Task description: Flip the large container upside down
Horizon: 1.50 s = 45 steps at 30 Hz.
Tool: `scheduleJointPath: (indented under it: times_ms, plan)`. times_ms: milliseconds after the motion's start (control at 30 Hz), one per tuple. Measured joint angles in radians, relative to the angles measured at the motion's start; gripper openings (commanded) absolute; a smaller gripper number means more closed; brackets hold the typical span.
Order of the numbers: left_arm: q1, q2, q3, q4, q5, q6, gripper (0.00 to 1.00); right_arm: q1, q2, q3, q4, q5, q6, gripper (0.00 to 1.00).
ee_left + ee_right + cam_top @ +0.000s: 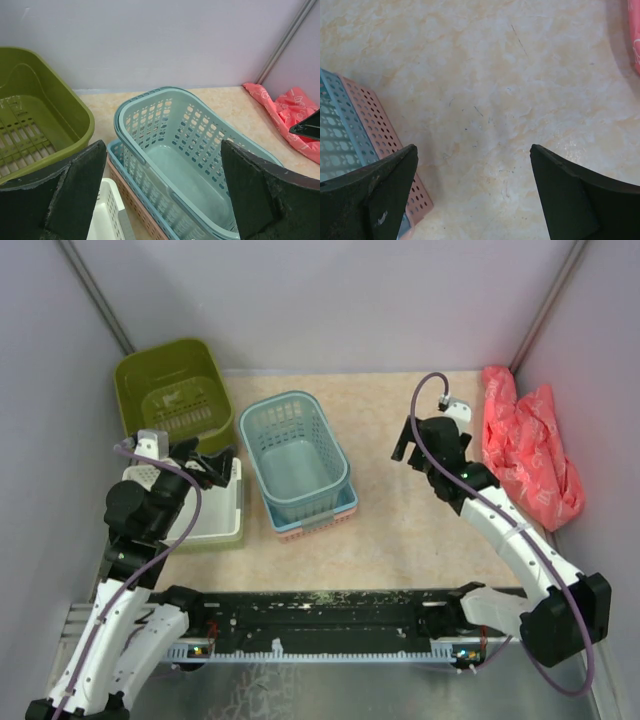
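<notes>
The large container (168, 390) is a deep olive-green tub at the back left corner. It stands with its opening up and its slotted bottom showing inside. In the left wrist view its rim and inside (35, 125) fill the left side. My left gripper (208, 468) hovers open just in front and to the right of the tub, over a white tray, with nothing between its fingers (82, 185). My right gripper (404, 448) is open over bare table right of the baskets, far from the tub. Its fingers (385, 185) hold nothing.
A teal lattice basket (293, 455) sits nested in blue and pink baskets (385, 135) at the table's middle, right of the tub. A pale tray with a white insert (218, 512) lies under the left gripper. A pink plastic bag (525, 445) is against the right wall.
</notes>
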Motion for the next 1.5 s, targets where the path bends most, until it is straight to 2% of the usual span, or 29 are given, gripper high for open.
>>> scheduleJointPath:
  times_ms: [300,533,733,967,1133,1333,1500]
  plan:
    - [0.0,0.006,0.0,0.02,0.006,0.001,1.0,0.0,-0.006,-0.005,0.029,0.005,0.006,0.95]
    - [0.0,0.1,0.081,-0.057,0.076,0.008,1.0,0.0,-0.071,-0.048,0.057,0.037,0.018,0.95]
    - [0.0,0.146,0.126,-0.118,0.14,0.008,1.0,0.0,-0.113,-0.073,0.078,0.024,-0.039,0.95]
    - [0.0,0.228,0.197,-0.218,0.156,0.005,1.0,0.0,-0.115,-0.058,0.124,-0.071,-0.112,0.95]
    - [0.0,0.242,0.209,-0.285,0.13,-0.01,1.0,0.027,-0.029,0.047,0.174,-0.203,-0.121,0.95]
    - [0.0,0.227,0.219,-0.32,0.086,-0.02,1.0,0.172,0.184,0.292,0.154,-0.261,-0.159,0.95]
    - [0.0,0.188,0.218,-0.327,0.048,-0.03,1.0,0.22,0.336,0.416,0.09,-0.289,-0.189,0.95]
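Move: The large container, the grey-blue basket on top of the stack, has its middle about 28 cm to the right hand's left, some 2 cm ahead and 9 cm lower; the light blue basket under it is also about 27 cm to the left, level ahead and 15 cm below. From the left hand the container is roughly 10 cm ahead, 15 cm to the right and 22 cm down. The white tray is 10 cm left and about 1 cm ahead of that hand, 30 cm below; the green bin is 23 cm ahead, 10 cm left and 25 cm below. The large container's right rim is what the right hand makes for: after easing up a little and slightly back, it swings fast about 17 cm left, arching upward and a little forward, turning some 30 degrees counter-clockwise and starting to sink at the end, fingers still wide open. The left hand, also open, shifts slightly right and dips, tipping down towards the container, then partly comes back. ##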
